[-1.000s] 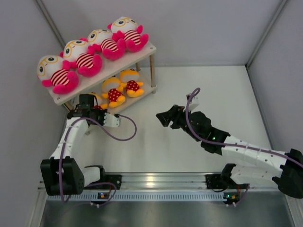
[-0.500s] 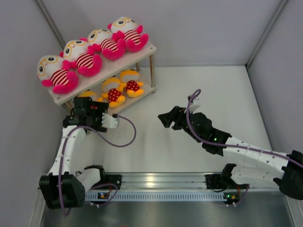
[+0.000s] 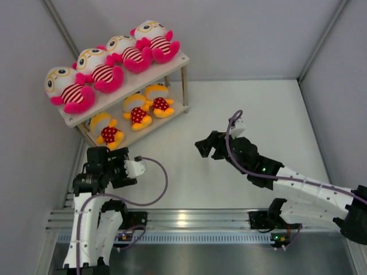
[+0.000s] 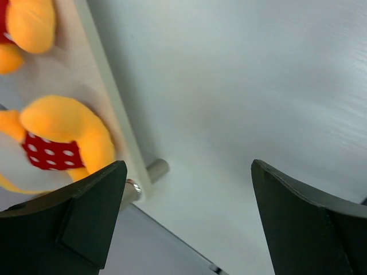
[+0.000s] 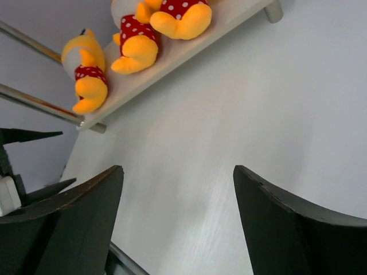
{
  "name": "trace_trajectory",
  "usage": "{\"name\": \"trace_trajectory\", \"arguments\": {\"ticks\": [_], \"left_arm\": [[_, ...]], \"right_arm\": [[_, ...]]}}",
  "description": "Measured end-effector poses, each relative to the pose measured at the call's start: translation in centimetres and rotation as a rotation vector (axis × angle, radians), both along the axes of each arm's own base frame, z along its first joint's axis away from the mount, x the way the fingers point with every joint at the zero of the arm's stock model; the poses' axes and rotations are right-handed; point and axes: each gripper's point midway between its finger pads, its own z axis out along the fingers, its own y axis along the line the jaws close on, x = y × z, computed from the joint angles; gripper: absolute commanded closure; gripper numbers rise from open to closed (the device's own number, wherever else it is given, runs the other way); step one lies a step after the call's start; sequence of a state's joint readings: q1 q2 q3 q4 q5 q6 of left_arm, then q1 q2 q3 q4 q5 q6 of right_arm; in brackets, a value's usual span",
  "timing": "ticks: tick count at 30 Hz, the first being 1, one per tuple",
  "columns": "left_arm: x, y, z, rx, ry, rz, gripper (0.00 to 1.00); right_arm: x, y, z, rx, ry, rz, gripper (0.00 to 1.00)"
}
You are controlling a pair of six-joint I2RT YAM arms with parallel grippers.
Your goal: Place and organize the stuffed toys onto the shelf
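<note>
The shelf (image 3: pixel 179 59) stands at the back left. Four large white-headed toys in striped shirts lie in a row on its top board, from the left one (image 3: pixel 67 89) to the right one (image 3: pixel 155 40). Three small yellow toys (image 3: pixel 106 129) (image 3: pixel 137 110) (image 3: pixel 159 100) lie on the lower board. My left gripper (image 3: pixel 96 153) is open and empty, in front of the shelf's left end; its wrist view shows the leftmost small toy (image 4: pixel 63 137) beside the board edge (image 4: pixel 109 97). My right gripper (image 3: pixel 202 144) is open and empty over the table's middle, facing the small toys (image 5: pixel 86 69).
Grey walls enclose the table on the left, back and right. The shelf's metal leg foot (image 4: pixel 156 169) stands just ahead of my left finger. The metal rail (image 3: pixel 183 220) with both arm bases runs along the near edge. My left fingers (image 5: pixel 28 136) show in the right wrist view.
My left gripper has drawn back from the shelf's lower board toward the near edge, uncovering the leftmost small yellow toy there. My right gripper has shifted slightly toward the near right.
</note>
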State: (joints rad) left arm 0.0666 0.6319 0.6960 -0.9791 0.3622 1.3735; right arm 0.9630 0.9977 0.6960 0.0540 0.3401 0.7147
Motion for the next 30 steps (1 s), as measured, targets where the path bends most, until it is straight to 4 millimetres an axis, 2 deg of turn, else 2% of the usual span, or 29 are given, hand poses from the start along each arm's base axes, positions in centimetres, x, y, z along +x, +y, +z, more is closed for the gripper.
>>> {"name": "trace_trajectory", "arguments": {"ticks": [4, 6, 8, 9, 10, 14, 16, 19, 22, 30], "left_arm": [[-2.0, 0.9, -2.3, -0.018, 0.066, 0.129, 0.07], [-2.7, 1.7, -3.6, -0.008, 0.103, 0.196, 0.04], [-3.6, 2.4, -5.1, -0.002, 0.150, 0.269, 0.02], [-4.0, 2.8, -5.8, 0.001, 0.171, 0.308, 0.02], [-4.3, 3.1, -6.5, 0.001, 0.189, 0.351, 0.02], [-5.6, 4.6, -9.5, 0.012, 0.229, 0.526, 0.02], [-6.1, 5.3, -10.6, 0.012, 0.229, 0.618, 0.02], [-5.5, 6.4, -10.3, -0.009, 0.158, 0.739, 0.02], [-4.0, 7.1, -9.1, -0.050, 0.057, 0.830, 0.02], [-2.7, 8.1, -8.4, -0.097, -0.040, 0.943, 0.03]], "right_arm": [[0.7, -2.2, -1.8, -0.103, 0.034, -0.041, 0.16], [1.6, -4.5, -2.6, -0.158, 0.057, -0.093, 0.16], [2.9, -8.1, -3.6, -0.217, 0.094, -0.183, 0.12], [3.3, -9.5, -3.8, -0.235, 0.103, -0.223, 0.03], [3.8, -11.7, -4.1, -0.266, 0.119, -0.284, 0.01], [4.2, -20.9, -4.3, -0.380, 0.149, -0.534, 0.01], [3.8, -24.2, -3.9, -0.418, 0.140, -0.631, 0.01], [3.0, -28.1, -3.9, -0.472, 0.136, -0.757, 0.01], [2.4, -29.7, -4.4, -0.511, 0.138, -0.796, 0.01], [1.7, -30.4, -5.9, -0.490, 0.121, -0.843, 0.00]]}}
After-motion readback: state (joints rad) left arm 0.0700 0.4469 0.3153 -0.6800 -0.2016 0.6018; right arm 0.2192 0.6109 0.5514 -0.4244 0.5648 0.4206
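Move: The last-placed yellow toy, at the near left end of the lower shelf, sits about 13 cm ahead of the left hand, 6 cm to its left and some 2 cm below. The middle yellow toy is roughly 20 cm ahead of that hand, 4 cm to its right and at about the same height. From the right hand the last-placed toy lies about 35 cm left, 8 cm ahead and 10 cm lower. The yellow toys on the lower shelf are left standing as both empty hands go clear. The right swings about 30 cm to the right over bare table, sinking a little, turning clockwise and rolling its left side down while its fingers finish opening. The left, kept wide open, sinks and slides left and back, turning counter-clockwise some 50 degrees, then eases slightly forward and up. ##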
